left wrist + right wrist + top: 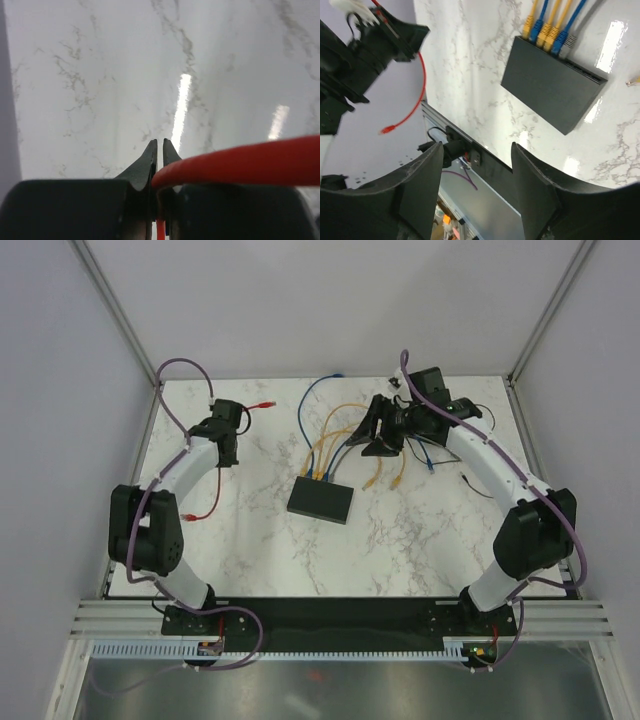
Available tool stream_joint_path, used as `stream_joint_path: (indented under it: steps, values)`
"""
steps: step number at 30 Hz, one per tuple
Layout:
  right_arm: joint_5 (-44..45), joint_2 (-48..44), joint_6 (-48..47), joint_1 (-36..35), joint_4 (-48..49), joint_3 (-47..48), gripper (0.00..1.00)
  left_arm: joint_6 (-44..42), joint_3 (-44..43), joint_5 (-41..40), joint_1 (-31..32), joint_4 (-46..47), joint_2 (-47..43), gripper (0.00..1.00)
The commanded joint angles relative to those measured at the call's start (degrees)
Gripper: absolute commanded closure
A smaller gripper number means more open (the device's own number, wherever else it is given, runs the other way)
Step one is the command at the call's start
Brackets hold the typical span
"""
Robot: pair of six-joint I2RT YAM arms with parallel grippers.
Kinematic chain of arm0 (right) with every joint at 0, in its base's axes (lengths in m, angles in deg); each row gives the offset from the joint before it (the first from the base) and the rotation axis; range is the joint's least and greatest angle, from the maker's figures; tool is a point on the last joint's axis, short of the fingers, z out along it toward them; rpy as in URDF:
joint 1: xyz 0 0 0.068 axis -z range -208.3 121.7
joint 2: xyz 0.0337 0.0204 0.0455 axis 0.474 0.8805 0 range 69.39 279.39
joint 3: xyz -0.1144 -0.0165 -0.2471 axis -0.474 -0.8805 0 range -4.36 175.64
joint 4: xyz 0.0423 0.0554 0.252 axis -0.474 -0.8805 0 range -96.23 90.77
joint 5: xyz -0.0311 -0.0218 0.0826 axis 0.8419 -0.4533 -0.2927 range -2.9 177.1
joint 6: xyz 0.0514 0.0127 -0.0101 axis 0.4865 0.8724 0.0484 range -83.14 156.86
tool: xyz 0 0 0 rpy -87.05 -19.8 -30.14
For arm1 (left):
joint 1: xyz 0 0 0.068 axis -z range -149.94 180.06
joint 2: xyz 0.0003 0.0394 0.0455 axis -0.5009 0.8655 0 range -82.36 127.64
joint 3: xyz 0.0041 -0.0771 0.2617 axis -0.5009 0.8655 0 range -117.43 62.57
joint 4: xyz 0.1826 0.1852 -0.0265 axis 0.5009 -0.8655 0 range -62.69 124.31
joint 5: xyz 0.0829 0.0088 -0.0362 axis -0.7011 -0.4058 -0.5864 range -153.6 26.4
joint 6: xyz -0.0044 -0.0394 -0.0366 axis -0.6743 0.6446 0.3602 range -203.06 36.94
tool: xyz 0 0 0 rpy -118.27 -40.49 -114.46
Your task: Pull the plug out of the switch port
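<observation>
The switch (321, 500) is a flat black box lying mid-table, also in the right wrist view (552, 87). Yellow and blue plugs (547, 32) sit in the ports along its far edge (318, 475). My left gripper (240, 412) is at the far left, well away from the switch, and its jaws (160, 145) are shut on a red cable (240, 162). The red plug (266, 403) sticks out free beyond it. My right gripper (372, 437) hovers behind the switch, above the cables. It stands open (476, 150) with nothing between its fingers.
Loose yellow cable ends (376, 480) and a blue one (430, 465) lie right of the switch. More red cable (205, 510) trails by the left arm. Grey walls close in on both sides, and a black rail (330, 612) runs along the table's near edge.
</observation>
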Motion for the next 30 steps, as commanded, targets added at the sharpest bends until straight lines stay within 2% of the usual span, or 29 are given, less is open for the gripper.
stream_joint_path:
  steps: [1, 4, 8, 14, 20, 25, 29, 30]
  values:
    - [1.6, 1.6, -3.6, -1.5, -0.9, -1.0, 0.37, -5.5, -4.0, -12.7, -2.4, 4.7, 5.5, 0.98]
    - [1.6, 2.7, -5.1, -1.7, -0.9, -2.4, 0.39, -6.2, -7.2, -20.6, -4.2, 5.5, 10.3, 0.98]
    - [1.3, 4.7, -6.7, -2.0, -0.9, -3.5, 0.39, -6.6, -10.9, -22.8, -6.9, 7.2, 13.1, 0.98]
    - [1.2, 5.6, -7.5, -2.3, -0.8, -3.5, 0.40, -9.2, -15.9, -26.3, -9.6, 8.1, 18.6, 0.92]
    - [0.9, 5.4, -8.5, -2.4, -0.8, -4.7, 0.40, -13.5, -17.0, -28.4, -10.6, 9.1, 21.5, 0.89]
    - [1.3, 6.1, -9.1, -2.5, -0.8, -5.0, 0.40, -13.5, -16.5, -29.4, -11.5, 9.1, 22.4, 0.75]
    - [1.6, 7.8, -10.1, -2.7, -0.7, -4.4, 0.40, -11.6, -16.3, -29.9, -11.8, 8.4, 21.9, 0.68]
    - [1.8, 8.2, -10.2, -2.7, -0.8, -4.2, 0.40, -10.7, -16.4, -29.8, -11.9, 7.3, 21.5, 0.61]
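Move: My left hand still holds the red cable; the bare table I carry it to lies about 14 cm to its left, 6 cm ahead and 10 cm below. The switch is some 25 cm to its right, 8 cm back. From my right hand the grey plug in the rightmost filled port is about 7 cm left, 2 cm ahead and 23 cm below; on that same level, the switch's middle is 10 cm left, 4 cm back, and a loose yellow plug about 2 cm right, level with the hand. My left hand sweeps the gripped red cable about 15 cm left and some 6 cm forward, away from the switch, dipping slightly and turning some 30 degrees so its fingers point more to the left; near the end they part around the cable to about a third open. Meanwhile my right hand, empty and over half open, sinks about 8 cm towards the grey plug, easing back slightly. ##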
